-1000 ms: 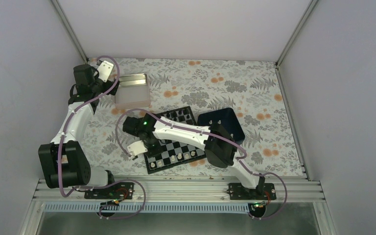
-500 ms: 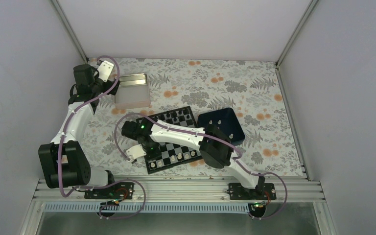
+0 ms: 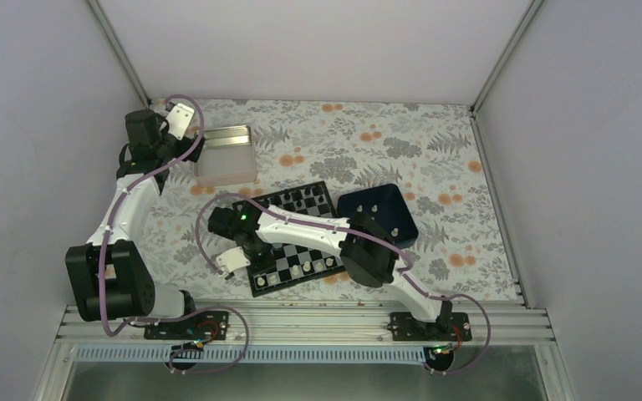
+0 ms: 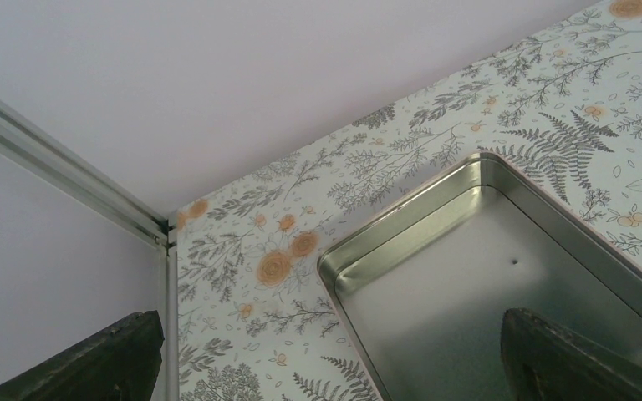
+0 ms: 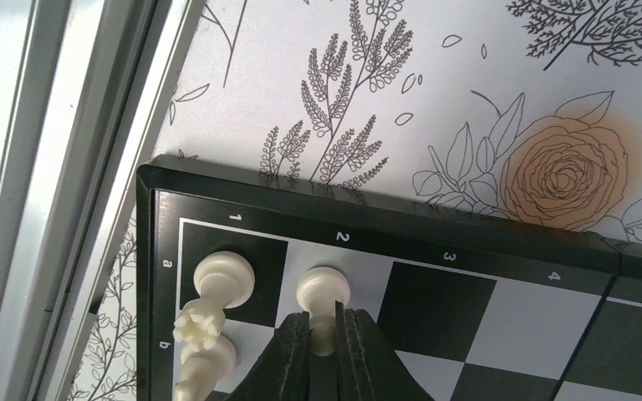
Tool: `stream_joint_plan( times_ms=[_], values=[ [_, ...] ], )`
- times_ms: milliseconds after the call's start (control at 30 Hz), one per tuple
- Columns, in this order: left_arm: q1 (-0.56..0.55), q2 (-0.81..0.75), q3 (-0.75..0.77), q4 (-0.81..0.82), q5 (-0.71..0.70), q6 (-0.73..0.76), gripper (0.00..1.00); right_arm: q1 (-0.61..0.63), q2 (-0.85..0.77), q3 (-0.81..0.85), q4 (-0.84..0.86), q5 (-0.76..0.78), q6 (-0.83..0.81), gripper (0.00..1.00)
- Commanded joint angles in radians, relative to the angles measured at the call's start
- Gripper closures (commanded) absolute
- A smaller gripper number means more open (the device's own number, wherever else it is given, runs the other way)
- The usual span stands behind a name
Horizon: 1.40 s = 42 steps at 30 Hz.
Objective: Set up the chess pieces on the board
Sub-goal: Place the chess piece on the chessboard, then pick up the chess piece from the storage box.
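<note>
In the right wrist view my right gripper (image 5: pixel 323 322) is shut on the stem of a small white pawn (image 5: pixel 323 291). The pawn's base lies over the light square a2 of the board (image 5: pixel 443 294). A white rook (image 5: pixel 224 280) stands on a1, and another white piece (image 5: pixel 205 361) stands beside it on the b file. From above, the right gripper (image 3: pixel 253 249) hangs over the near left corner of the board (image 3: pixel 288 269). My left gripper (image 4: pixel 326 368) is open above the corner of the silver tin (image 4: pixel 501 276), with nothing between its fingers.
The silver tin (image 3: pixel 227 154) sits at the back left. A dark blue tray (image 3: pixel 359 200) with a few white pieces lies right of the board. Black pieces (image 3: pixel 301 200) stand on the board's far rows. The metal rail (image 5: pixel 67 150) runs close to the board's corner.
My right gripper has shifted slightly toward the board's near left corner with the pawn, then held still. The left arm has not moved.
</note>
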Motion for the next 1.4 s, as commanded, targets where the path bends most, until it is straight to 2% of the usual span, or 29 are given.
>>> stream_joint_plan(
  times_ms=[0,167,233,333,500,667,867,1067,1367],
  values=[
    [0.006,-0.021,-0.008,0.027,0.014,-0.016,0.00,0.004,0.001,-0.010,-0.001,0.008,-0.008,0.91],
    [0.006,-0.020,-0.008,0.026,0.014,-0.015,0.00,0.002,0.003,-0.017,0.001,0.014,-0.008,0.86],
    [0.007,-0.021,-0.009,0.027,0.014,-0.015,0.00,0.000,0.000,-0.011,0.009,0.020,-0.003,0.78],
    [0.007,-0.022,-0.008,0.028,0.013,-0.015,0.00,-0.008,-0.015,0.011,0.006,0.027,0.007,0.71],
    [0.007,-0.023,-0.006,0.026,0.010,-0.015,0.00,-0.080,-0.091,0.032,-0.006,0.021,0.025,0.69],
    [0.009,-0.022,-0.008,0.031,0.004,-0.014,0.00,-0.259,-0.245,-0.048,-0.012,-0.001,0.041,0.69],
    [0.009,-0.001,0.000,0.022,0.006,-0.015,0.00,-0.517,-0.424,-0.259,0.045,-0.008,0.050,0.70],
    [0.009,0.015,0.008,0.015,0.008,-0.015,0.00,-0.748,-0.490,-0.445,0.129,0.012,0.041,0.70],
    [0.009,0.015,0.012,0.005,0.008,-0.013,0.00,-0.880,-0.453,-0.559,0.204,0.051,0.050,0.68]
  ],
)
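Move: The right hand still pinches the white pawn, whose base is already on its square, a2, about 1 cm below the hand point. The white rook in the corner stands some 3 cm back and 1 cm right, a second white piece 2 cm back and 4 cm right. The far pawn in the navy tray lies about 18 cm ahead, 30 cm right, 3 cm lower; its neighbour is 4 cm left of it. From the left hand, the pinched pawn is roughly 30 cm back, 17 cm right, 20 cm below. Staying put at first, the right hand opens its fingers partly and lets go of the pawn, then sweeps right and forward in an arc over the board, about 30 cm right and 21 cm forward. It rises some 12 cm, then sinks about 7 cm towards the far pawns in the navy tray, turning some 50 degrees clockwise, fingers still pointing down and parted, touching nothing at the end. ##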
